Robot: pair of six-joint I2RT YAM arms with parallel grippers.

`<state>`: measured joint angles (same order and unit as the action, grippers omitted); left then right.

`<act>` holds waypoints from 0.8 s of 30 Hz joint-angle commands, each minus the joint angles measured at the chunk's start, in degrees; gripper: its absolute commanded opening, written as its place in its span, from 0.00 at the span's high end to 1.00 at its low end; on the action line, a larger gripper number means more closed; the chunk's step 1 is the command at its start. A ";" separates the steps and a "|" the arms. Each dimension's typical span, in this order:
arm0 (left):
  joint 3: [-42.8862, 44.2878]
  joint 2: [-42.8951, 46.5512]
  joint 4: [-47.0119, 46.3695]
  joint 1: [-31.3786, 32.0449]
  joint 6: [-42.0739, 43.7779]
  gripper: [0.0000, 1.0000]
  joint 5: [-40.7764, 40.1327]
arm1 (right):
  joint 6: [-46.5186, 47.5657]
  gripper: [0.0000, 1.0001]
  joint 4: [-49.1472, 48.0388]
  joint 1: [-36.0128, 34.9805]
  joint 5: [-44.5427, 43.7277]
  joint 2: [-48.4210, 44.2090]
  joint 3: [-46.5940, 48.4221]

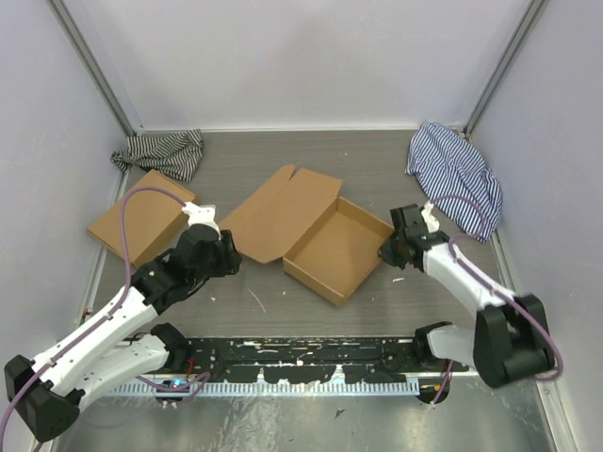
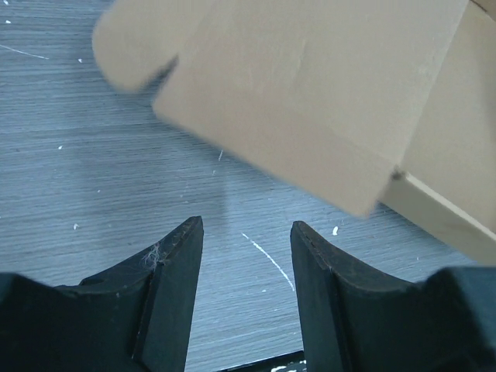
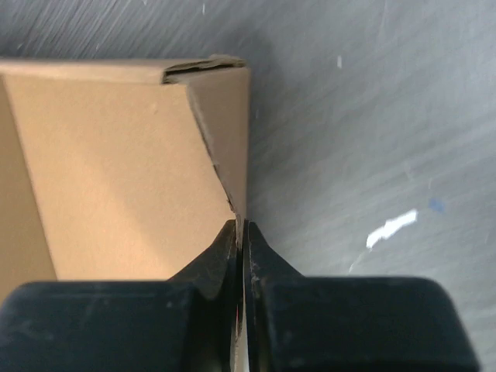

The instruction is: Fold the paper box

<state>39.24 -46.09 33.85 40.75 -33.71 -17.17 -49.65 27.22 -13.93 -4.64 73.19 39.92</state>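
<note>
The paper box sits mid-table as a shallow brown cardboard tray with its lid laid open to the left. My right gripper is shut on the box's right side wall, one finger inside the tray and one outside. In the right wrist view the wall's edge runs straight into the closed fingertips. My left gripper hovers open just left of the lid's near corner, with bare table between its fingers. In the left wrist view the lid lies ahead of the fingers, apart from them.
A second flat brown cardboard box lies at the left. A striped dark cloth is bunched at the back left, and a blue striped cloth at the back right. Walls close in the table on three sides.
</note>
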 commanded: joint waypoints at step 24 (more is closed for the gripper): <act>-0.16 -0.38 1.19 -0.22 -1.89 0.44 4.22 | 33.10 0.31 7.23 -14.98 -15.38 17.64 32.37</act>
<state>39.33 -49.25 32.73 40.75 -35.24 -12.56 -27.75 36.51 -32.71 -22.55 87.88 74.32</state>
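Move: The right hand still has the right-hand wall of the box tray pinched in its closed fingers. The tray's far corner, where the lid joins, lies about 17 cm ahead and 10 cm to its left; the tray's middle is 11 cm left and 2 cm ahead, and the lid's middle some 25 cm left and 13 cm ahead. From the raised left hand, that corner is roughly 26 cm ahead, 26 cm right and 9 cm below. Left, up and a little back, the right hand comes off the tray's right wall as its fingers open wide, arcing about 13 cm sideways over the tray. It then swings forward and back somewhat to the right, dropping 5 cm from its peak towards the far corner and turning some 25 degrees counter-clockwise, fingers still open. ##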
